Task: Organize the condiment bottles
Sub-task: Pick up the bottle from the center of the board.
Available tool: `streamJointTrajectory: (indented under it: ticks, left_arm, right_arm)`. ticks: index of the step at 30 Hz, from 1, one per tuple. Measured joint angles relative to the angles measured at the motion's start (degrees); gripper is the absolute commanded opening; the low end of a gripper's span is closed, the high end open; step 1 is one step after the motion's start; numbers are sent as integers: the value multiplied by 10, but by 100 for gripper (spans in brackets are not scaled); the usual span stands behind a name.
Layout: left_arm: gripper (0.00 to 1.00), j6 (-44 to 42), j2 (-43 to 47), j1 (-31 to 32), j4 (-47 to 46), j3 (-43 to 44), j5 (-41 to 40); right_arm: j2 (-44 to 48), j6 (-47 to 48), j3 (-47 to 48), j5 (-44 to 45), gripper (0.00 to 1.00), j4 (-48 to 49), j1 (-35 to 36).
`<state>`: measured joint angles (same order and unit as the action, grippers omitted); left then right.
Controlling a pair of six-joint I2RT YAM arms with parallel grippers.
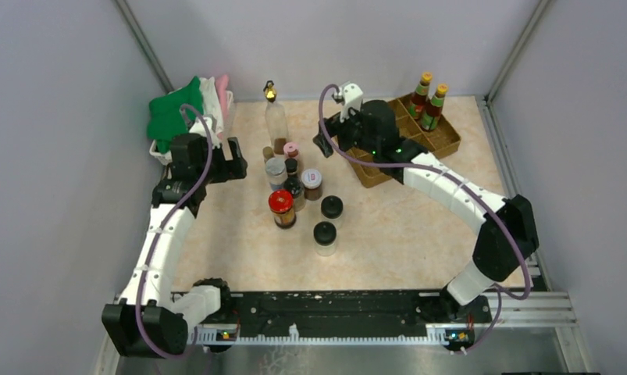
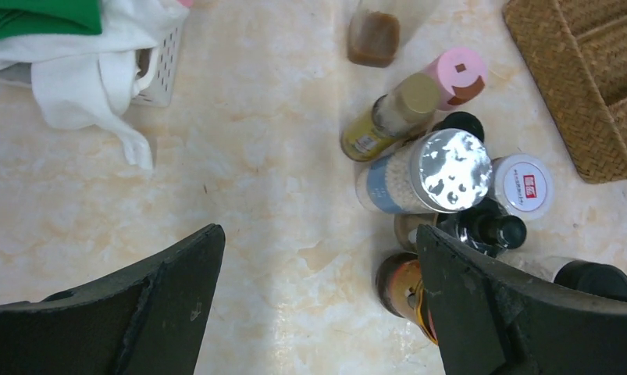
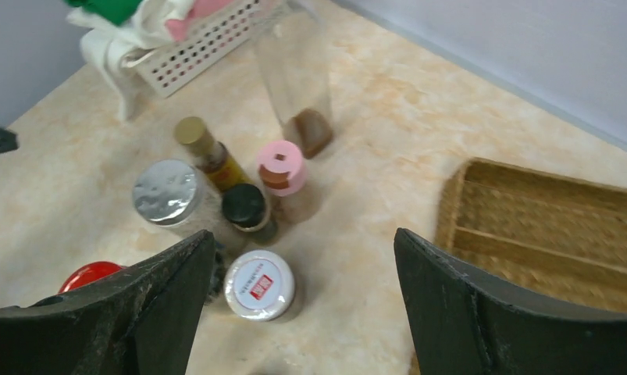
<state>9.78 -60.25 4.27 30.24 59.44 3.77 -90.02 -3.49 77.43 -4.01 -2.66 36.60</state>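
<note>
The condiment bottles stand clustered mid-table: a tall clear gold-topped bottle [image 1: 276, 117], a pink-capped one [image 1: 292, 149], a silver-lidded jar [image 1: 276, 169], a white-lidded jar [image 1: 311, 181], a red-capped jar [image 1: 282, 207] and two black-capped jars [image 1: 331, 209]. Two yellow-capped bottles [image 1: 422, 94] stand in the brown tray [image 1: 443, 144]. My left gripper [image 2: 318, 266] hangs open over bare table, left of the silver-lidded jar [image 2: 449, 168]. My right gripper [image 3: 302, 266] is open above the cluster's right side. The white-lidded jar [image 3: 259, 285] lies below it, close to its left finger.
A white perforated basket [image 1: 189, 109] heaped with green, white and pink cloths sits at the back left, near my left wrist. The tray's woven compartments [image 3: 529, 219] lie just right of my right gripper. Grey walls close in the table on three sides.
</note>
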Motion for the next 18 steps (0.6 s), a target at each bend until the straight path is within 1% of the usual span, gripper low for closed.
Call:
streamJointTrajectory:
  ticks: [4, 7, 12, 18]
  left_arm:
    - [99, 7, -5, -54, -7, -14, 34]
    - [99, 13, -5, -80, -12, -27, 59]
    - [99, 23, -5, -91, -23, -37, 85]
    - [99, 23, -6, -91, -37, -41, 99]
  right_arm:
    - [-41, 14, 27, -39, 84, -7, 24]
    - [-88, 31, 65, -55, 84, -18, 45]
    - [-165, 59, 128, -66, 84, -42, 94]
    - [-203, 74, 150, -76, 84, -66, 131]
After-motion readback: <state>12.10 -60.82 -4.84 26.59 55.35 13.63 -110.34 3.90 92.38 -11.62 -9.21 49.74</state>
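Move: From the right hand, the dark black-capped bottle in the middle of the cluster stands about 9 cm to the left, 6 cm back and some 20 cm below. The white-lidded jar is about 5 cm left and 3 cm back, the silver-lidded jar some 15 cm left and 1 cm back, and the red-lidded jar about 12 cm left and 12 cm back, all over 20 cm below. From the left hand the dark bottle lies about 15 cm to the right, 1 cm ahead and 16 cm below. The right hand, empty and with its fingers kept wide, sweeps about 14 cm left while sinking some 8 cm and easing back towards its base, coming in from beside the tray to above the crowded jars around the dark black-capped bottle. On the way the wrist swings some 25 degrees counter-clockwise and the fingers dip more steeply, straddling the space above the bottle and the silver-lidded jar without closing, while the left hand shifts a couple of centimetres left and down. ##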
